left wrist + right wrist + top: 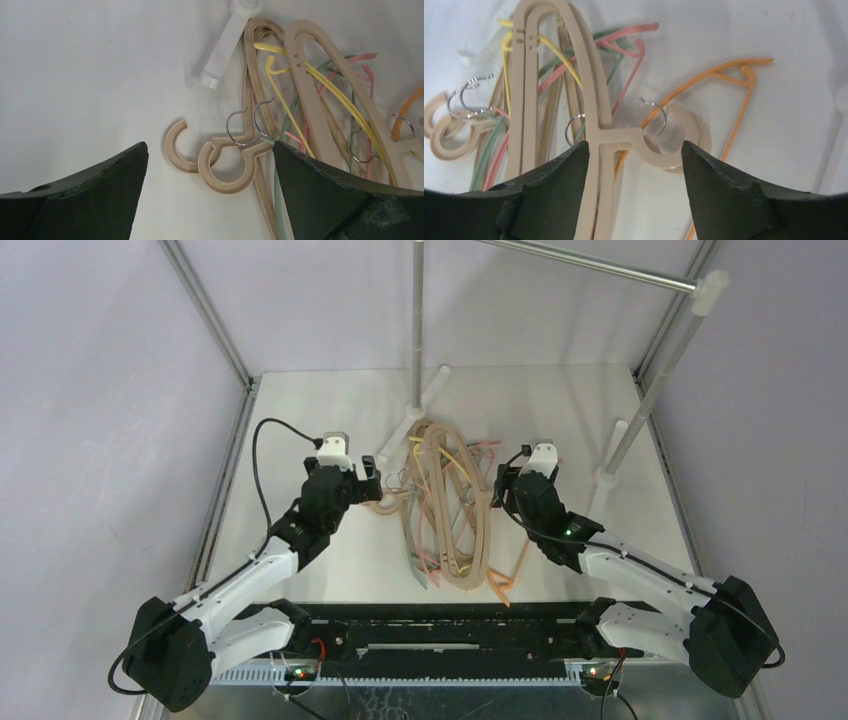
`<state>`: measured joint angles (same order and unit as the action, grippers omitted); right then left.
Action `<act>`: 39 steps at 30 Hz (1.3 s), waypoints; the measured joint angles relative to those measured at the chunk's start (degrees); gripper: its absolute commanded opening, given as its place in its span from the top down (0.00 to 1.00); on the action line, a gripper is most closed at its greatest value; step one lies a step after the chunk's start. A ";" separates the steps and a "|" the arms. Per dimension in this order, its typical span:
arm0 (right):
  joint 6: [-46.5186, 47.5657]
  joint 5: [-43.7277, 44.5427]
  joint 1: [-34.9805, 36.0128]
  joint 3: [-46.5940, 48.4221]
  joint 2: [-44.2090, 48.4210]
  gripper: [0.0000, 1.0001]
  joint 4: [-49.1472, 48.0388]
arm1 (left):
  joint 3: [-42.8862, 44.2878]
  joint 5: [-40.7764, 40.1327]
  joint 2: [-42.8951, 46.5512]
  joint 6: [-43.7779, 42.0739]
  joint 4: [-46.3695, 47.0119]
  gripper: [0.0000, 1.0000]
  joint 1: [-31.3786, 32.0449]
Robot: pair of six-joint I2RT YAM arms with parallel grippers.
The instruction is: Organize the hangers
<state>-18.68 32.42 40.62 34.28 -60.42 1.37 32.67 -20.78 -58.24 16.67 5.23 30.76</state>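
The hangers lie in a tangled pile in the middle of the table: thick beige ones with thin yellow, pink, pale-green and orange ones among them. My left gripper hovers open at the pile's left side. In its wrist view the gripper is well above two beige hooks, touching nothing. My right gripper stands open at the pile's right side. In its own view the gripper straddles the neck and round hook of a beige hanger, and an orange hanger lies beyond.
A silver rail on upright posts stands at the back, with white feet on the table beside the pile's far end. One white foot lies close to the beige hooks. Metal frame bars run along both table sides.
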 measured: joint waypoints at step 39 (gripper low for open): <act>-16.94 -4.15 15.02 4.94 -20.13 1.00 10.67 | -2.01 0.02 2.80 1.40 -1.92 0.01 0.11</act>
<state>-35.62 28.27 55.64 39.22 -80.55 12.03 30.65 -20.75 -55.44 18.06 3.31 30.87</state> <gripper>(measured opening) 0.045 0.990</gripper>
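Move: The straight bar of the top beige hanger, just on the near side of its hook, lies about 7 cm back and 6 cm left of my right hand, some 11 cm below it. The hook lies below me, about 1 cm back. The orange hanger's middle is 6 cm to the right of that bar, level with it; the pink hanger's is 5 cm to its left and 3 cm farther out. From my left hand the bar is about 26 cm right, 9 cm back and 13 cm down. I swing my right hand down some 10 cm while drawing it back and to the left, about 7 cm each, onto the top beige hanger's bar, tipping the fingers roughly 20 degrees further down and narrowing them to half open on the way. Then, staying low, I ease another centimetre left and shut the fingers, pinching the bar beside the hook. ##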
